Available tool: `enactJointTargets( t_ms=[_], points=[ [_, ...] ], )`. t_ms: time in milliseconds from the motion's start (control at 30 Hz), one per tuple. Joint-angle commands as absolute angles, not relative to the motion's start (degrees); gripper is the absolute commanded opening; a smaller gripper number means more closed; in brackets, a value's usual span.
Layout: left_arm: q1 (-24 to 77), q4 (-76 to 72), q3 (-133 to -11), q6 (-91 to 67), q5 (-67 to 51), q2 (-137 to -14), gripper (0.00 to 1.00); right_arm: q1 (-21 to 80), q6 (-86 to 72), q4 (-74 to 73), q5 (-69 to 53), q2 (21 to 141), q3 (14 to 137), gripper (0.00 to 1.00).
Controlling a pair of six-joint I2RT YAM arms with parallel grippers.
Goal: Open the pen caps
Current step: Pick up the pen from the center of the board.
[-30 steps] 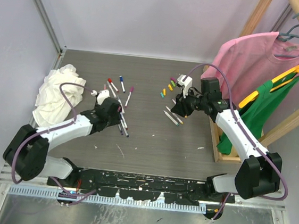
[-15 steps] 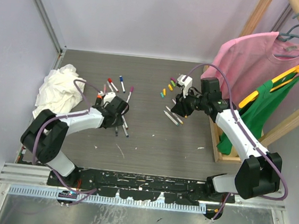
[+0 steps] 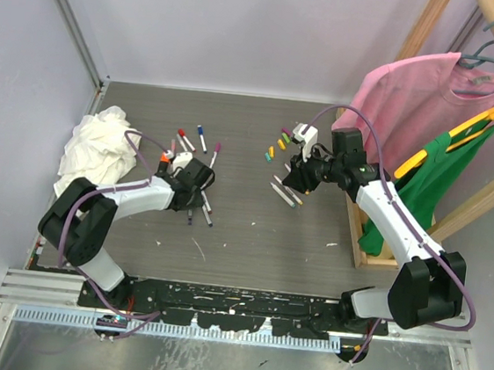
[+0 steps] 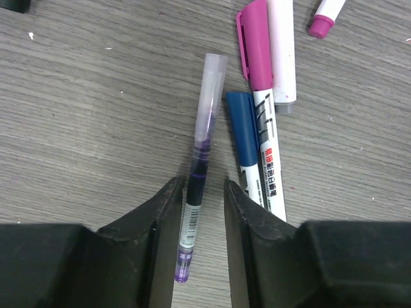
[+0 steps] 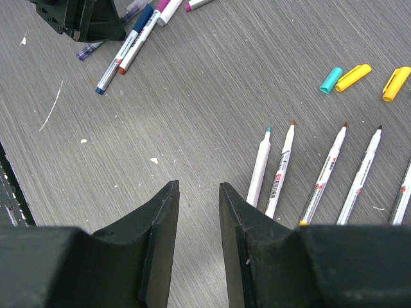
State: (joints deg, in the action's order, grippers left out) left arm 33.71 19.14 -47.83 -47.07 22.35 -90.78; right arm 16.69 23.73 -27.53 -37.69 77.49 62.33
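My left gripper [image 4: 202, 186] is open and low over the table, its jaws on either side of a purple pen [image 4: 195, 176] that lies flat with a clear cap [image 4: 210, 86]. Beside it lie pens with a blue cap [image 4: 241, 131], a magenta cap [image 4: 252, 45] and a pink cap [image 4: 319, 25]. In the top view the left gripper [image 3: 195, 187] is at this pen cluster. My right gripper [image 5: 198, 187] is open and empty above bare table. Loose teal [image 5: 331, 80] and yellow caps [image 5: 353, 77] lie past several uncapped pens [image 5: 259, 165].
A white cloth rag [image 3: 95, 156] lies at the left. A wooden rack [image 3: 360, 241] with a pink shirt [image 3: 415, 97] and a green garment [image 3: 433, 178] stands at the right. More capped pens [image 3: 201, 138] lie behind the left gripper.
The left arm has swung its elbow in and brought its gripper down over the pen cluster, around the purple pen. The right arm has not moved.
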Motion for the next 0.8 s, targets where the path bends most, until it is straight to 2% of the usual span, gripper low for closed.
enactJointTargets(
  t_ms=[0, 167, 267, 400, 567, 767],
  points=[
    [33.7, 20.5, -47.6, -46.6, 24.0, -90.7, 0.31, 16.4, 24.3, -26.8, -39.5, 76.6, 62.9, 0.37],
    [33.7, 20.7, -45.5, -46.7, 25.0, -89.7, 0.24, 16.4, 24.2, -26.7, -39.8, 76.6, 62.9, 0.37],
    [33.7, 20.5, -44.3, -46.8, 25.2, -88.8, 0.16, 16.4, 24.1, -26.8, -40.0, 76.7, 62.9, 0.37],
    [33.7, 19.9, -43.0, -47.0, 25.4, -86.7, 0.11, 16.4, 23.9, -26.8, -40.3, 76.7, 62.9, 0.37],
    [33.7, 18.9, -41.4, -47.2, 25.9, -83.0, 0.0, 16.5, 23.3, -26.6, -41.2, 76.8, 62.8, 0.37],
    [33.7, 17.3, -38.6, -47.8, 26.5, -77.2, 0.0, 16.4, 20.5, -25.2, -43.8, 77.0, 62.0, 0.37]
  ],
)
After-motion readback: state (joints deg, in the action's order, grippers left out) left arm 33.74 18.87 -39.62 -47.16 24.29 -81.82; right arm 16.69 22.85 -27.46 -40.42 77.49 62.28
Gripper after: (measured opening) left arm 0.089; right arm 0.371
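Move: My left fingers already straddle the purple pen with the clear cap; its middle is about 1 cm ahead of my grip point, nearly level with it in height. The blue-capped pen lies some 4 cm to the right, the magenta-capped one about 4 cm right and 5 ahead, and the orange-capped marker roughly 9 cm left and 9 ahead. From my right hand the purple pen is about 24 cm left, 6 back and 16 below. I shut my left fingers on the purple pen's barrel and pinch it between both pads. While they are still closing I begin drawing it back and to my left, slowly then quicker, about 4 cm in all, low over the table and away from the blue- and magenta-capped pens, wrist attitude held. ##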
